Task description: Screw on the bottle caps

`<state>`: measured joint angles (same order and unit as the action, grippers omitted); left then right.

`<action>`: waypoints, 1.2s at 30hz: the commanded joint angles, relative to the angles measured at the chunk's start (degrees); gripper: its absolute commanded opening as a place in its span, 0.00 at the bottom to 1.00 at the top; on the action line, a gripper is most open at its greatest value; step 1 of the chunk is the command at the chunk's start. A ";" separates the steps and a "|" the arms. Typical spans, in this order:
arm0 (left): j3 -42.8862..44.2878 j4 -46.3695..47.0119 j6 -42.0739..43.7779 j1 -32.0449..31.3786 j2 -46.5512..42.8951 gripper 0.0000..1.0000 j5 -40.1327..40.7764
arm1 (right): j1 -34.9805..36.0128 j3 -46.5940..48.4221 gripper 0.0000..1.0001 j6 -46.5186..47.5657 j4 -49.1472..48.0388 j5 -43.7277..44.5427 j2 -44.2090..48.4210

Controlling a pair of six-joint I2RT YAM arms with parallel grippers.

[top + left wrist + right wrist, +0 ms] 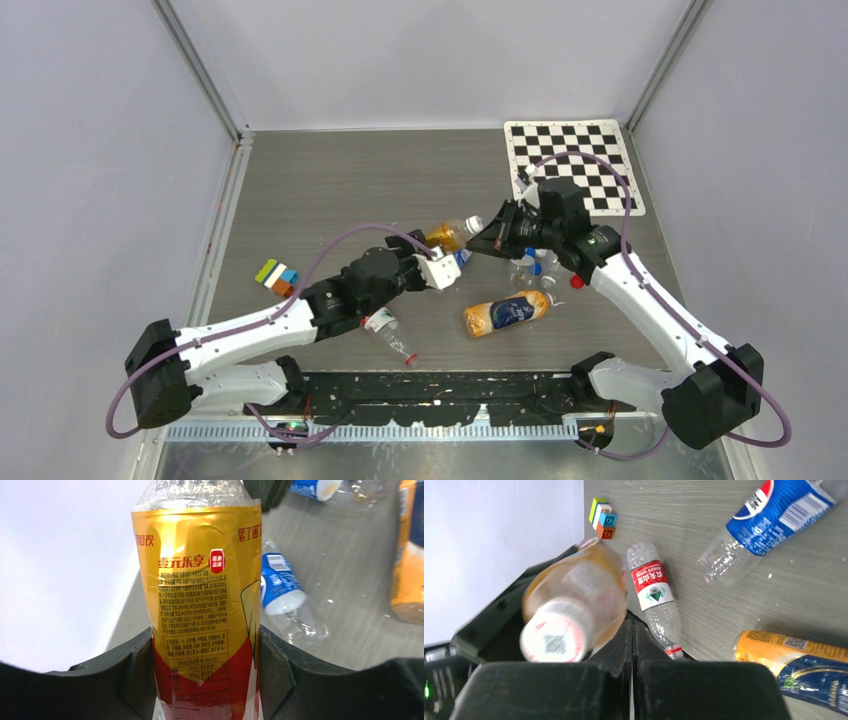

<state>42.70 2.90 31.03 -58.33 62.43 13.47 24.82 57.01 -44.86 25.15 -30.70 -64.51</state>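
Note:
A clear bottle with a yellow and red label (200,595) is gripped by its body between the fingers of my left gripper (200,680) and held off the table (447,236). A white cap (555,639) with red print sits on the bottle's mouth. My right gripper (631,630) is shut with nothing between its fingers, which lie just to the right of that cap (476,224). A loose red cap (576,283) and a blue cap (537,268) lie on the table under the right arm.
An orange and blue bottle (508,313) lies at the front centre. Nearby lie a red-labelled clear bottle (654,587) and a blue-labelled bottle (769,515). Coloured blocks (277,276) sit at the left and a checkerboard (573,165) at the back right.

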 commanded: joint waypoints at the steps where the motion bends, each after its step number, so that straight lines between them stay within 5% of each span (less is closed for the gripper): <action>1: -1.40 13.45 13.43 -3.18 1.74 0.00 12.62 | 1.29 -3.52 0.01 -15.93 -8.48 5.72 2.35; 5: -2.00 13.09 11.11 -3.25 1.52 0.00 12.44 | 1.54 -4.21 0.08 -15.64 -10.03 6.55 3.73; 12: -2.28 5.90 0.41 -1.85 -1.27 0.00 9.07 | 1.46 -2.42 0.49 -7.60 -8.75 8.48 6.99; 17: -3.09 -0.11 -13.51 4.26 -4.26 0.00 -0.31 | 1.37 -1.51 0.73 3.76 -6.86 8.04 11.69; 21: -3.87 -1.34 -21.93 10.53 -6.07 0.00 -12.58 | 1.37 -2.50 0.79 14.18 -6.19 7.27 16.19; 27: -1.04 -4.42 -22.95 12.92 -4.50 0.00 -28.27 | 1.37 -2.84 0.83 25.11 -6.77 3.47 19.52; 36: 2.65 -3.73 -23.43 16.58 -0.69 0.00 -39.43 | 0.78 -0.36 0.81 38.48 -4.29 -5.83 16.70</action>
<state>42.41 -2.17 9.06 -44.23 61.71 -17.78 26.02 53.32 -14.57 20.97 -30.98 -46.81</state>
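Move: The white cap, on the gold-labelled bottle already held by the left hand, sits about 5 cm above the right hand's shut fingertips, roughly 1 cm back and 1 cm right of them; from the left hand it is some 10 cm right, 1 cm back and 8 cm up. About 18 cm below the right hand lie the Pepsi bottle, 9 cm ahead and 1 cm left, the orange tea bottle, 5 cm back and 11 cm right, and the red-label bottle, 7 cm back and 17 cm left. The right hand dips 2 cm beside the capped neck, then opens its shut fingers wide while rising to about 6 cm above its start and drawing back and right some 3 cm each way, the wrist rolling about 40 degrees to bring the fingers nearer level. Keeping its grip, the left hand carries the bottle 4 cm left and slightly forward, then back and right again while sinking 2 to 3 cm, its wrist finally tipping down. ##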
